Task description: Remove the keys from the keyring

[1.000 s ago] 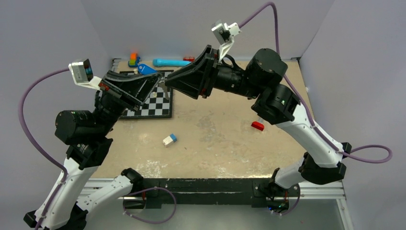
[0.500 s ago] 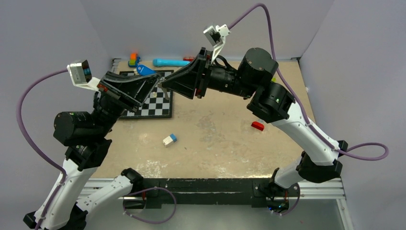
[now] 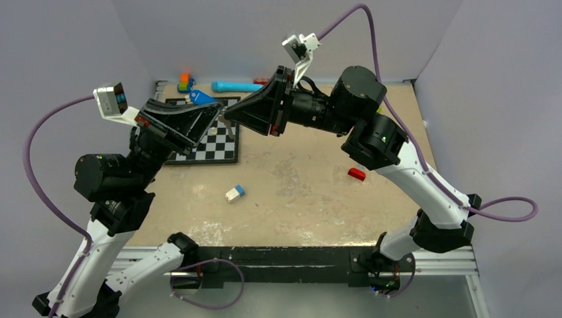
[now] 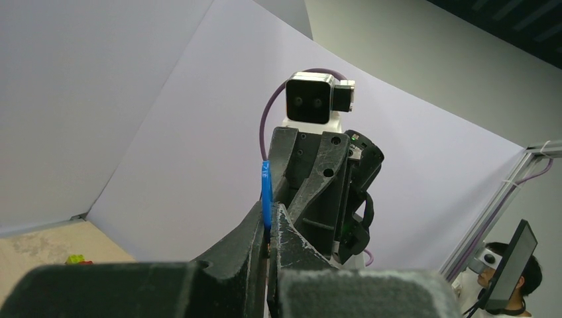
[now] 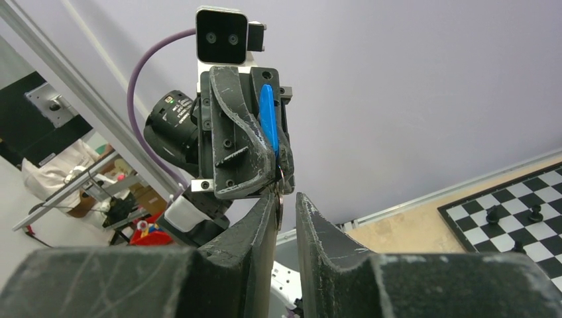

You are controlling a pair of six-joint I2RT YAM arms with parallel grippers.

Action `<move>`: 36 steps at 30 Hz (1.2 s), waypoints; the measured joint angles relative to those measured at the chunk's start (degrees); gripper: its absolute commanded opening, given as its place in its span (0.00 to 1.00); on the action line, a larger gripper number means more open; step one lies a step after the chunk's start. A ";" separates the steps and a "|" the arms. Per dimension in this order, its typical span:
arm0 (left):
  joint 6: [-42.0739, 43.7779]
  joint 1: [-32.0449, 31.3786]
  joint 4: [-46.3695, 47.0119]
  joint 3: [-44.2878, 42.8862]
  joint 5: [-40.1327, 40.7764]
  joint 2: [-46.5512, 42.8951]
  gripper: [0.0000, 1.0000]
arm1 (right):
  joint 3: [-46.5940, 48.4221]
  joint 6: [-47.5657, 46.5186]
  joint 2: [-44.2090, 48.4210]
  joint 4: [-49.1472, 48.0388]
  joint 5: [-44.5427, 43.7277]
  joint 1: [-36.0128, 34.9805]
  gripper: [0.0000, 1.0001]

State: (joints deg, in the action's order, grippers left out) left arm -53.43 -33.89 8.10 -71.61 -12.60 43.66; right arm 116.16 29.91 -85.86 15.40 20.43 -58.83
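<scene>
My left gripper (image 3: 215,116) is held high above the table, shut on the blue plastic head of a key (image 3: 202,97). That head stands edge-on between its jaws (image 4: 266,192). In the right wrist view the blue head (image 5: 267,126) sticks up out of the left gripper (image 5: 281,173), and the thin keyring (image 5: 280,180) with a pale silver key (image 5: 279,201) hangs below it. My right gripper (image 5: 286,199) faces it tip to tip. The silver key lies against the right gripper's left finger (image 5: 262,218), and a narrow gap shows to the other finger.
A chessboard (image 3: 211,147) with small pieces lies under the grippers at the back left. A white-and-blue block (image 3: 234,193) sits mid-table and a red block (image 3: 356,173) to the right. A light blue cylinder (image 3: 236,86) and an orange-and-blue toy (image 3: 185,82) lie along the back wall.
My right arm has barely moved at the left gripper's tips, and its jaws have narrowed around the hanging ring and key. The left arm has held still.
</scene>
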 measured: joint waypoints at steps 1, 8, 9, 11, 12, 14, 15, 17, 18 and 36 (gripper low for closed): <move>0.00 0.00 0.00 0.00 -0.04 0.04 0.00 | 0.00 0.00 0.00 0.00 0.09 0.00 0.22; 0.00 0.00 0.00 -0.02 -0.70 0.50 0.00 | 0.00 0.04 0.00 -0.02 0.37 0.00 0.23; 0.00 0.00 0.00 -0.02 -0.74 0.57 0.00 | 0.00 0.04 0.00 -0.04 0.50 0.00 0.22; 0.00 0.00 -0.02 -0.02 -0.87 0.70 0.00 | 0.00 0.07 0.00 -0.22 0.72 0.00 0.18; 0.00 0.00 0.00 -0.02 -0.90 0.74 0.00 | 0.00 0.09 0.00 -0.39 0.79 0.00 0.16; 0.00 0.00 0.07 -0.02 -0.96 0.74 0.00 | 0.00 0.11 0.00 -0.59 0.79 0.00 0.10; 0.00 0.00 0.17 -0.02 -0.98 0.74 0.00 | 0.00 0.13 0.00 -0.68 0.79 0.02 0.06; -0.02 0.00 0.52 0.00 -1.16 0.72 0.00 | -0.02 0.35 -0.02 -0.79 0.79 0.02 0.00; -0.02 0.00 0.74 -0.02 -1.25 0.70 0.00 | -0.02 0.57 -0.02 -0.83 0.79 0.02 0.00; 6.19 0.00 -14.40 -6.60 -6.86 1.27 0.85 | -3.65 0.44 2.93 1.73 -0.48 0.00 0.00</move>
State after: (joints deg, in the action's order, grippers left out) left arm -47.24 -33.89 -6.31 -78.22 -19.46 44.93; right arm 112.51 30.35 -82.94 17.12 19.94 -58.83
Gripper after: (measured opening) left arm 0.852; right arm 0.012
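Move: The keyring's metal ring is still pinched at my left fingertips, about 1 cm forward and 1 cm right of my left hand point. From my right hand it lies roughly 1 cm to the left and 1 cm up, just off the part-open tips. The blue tag stands about 3 cm above my left hand point, 2 cm forward and 2 cm left. The key hangs some 2 cm below my right hand point, 1 cm back and 1 cm left. I shut my right fingers from slightly open to pinch the keyring at its ring, beside the key's head, while my left keeps its grip almost in place. Then I open my left fingers wide to let go, sinking about 2 cm and easing back and right about 1 cm with a roll of some 10 degrees. My closed right hand finally dips about 1.5 cm and draws nearly 1 cm right. ##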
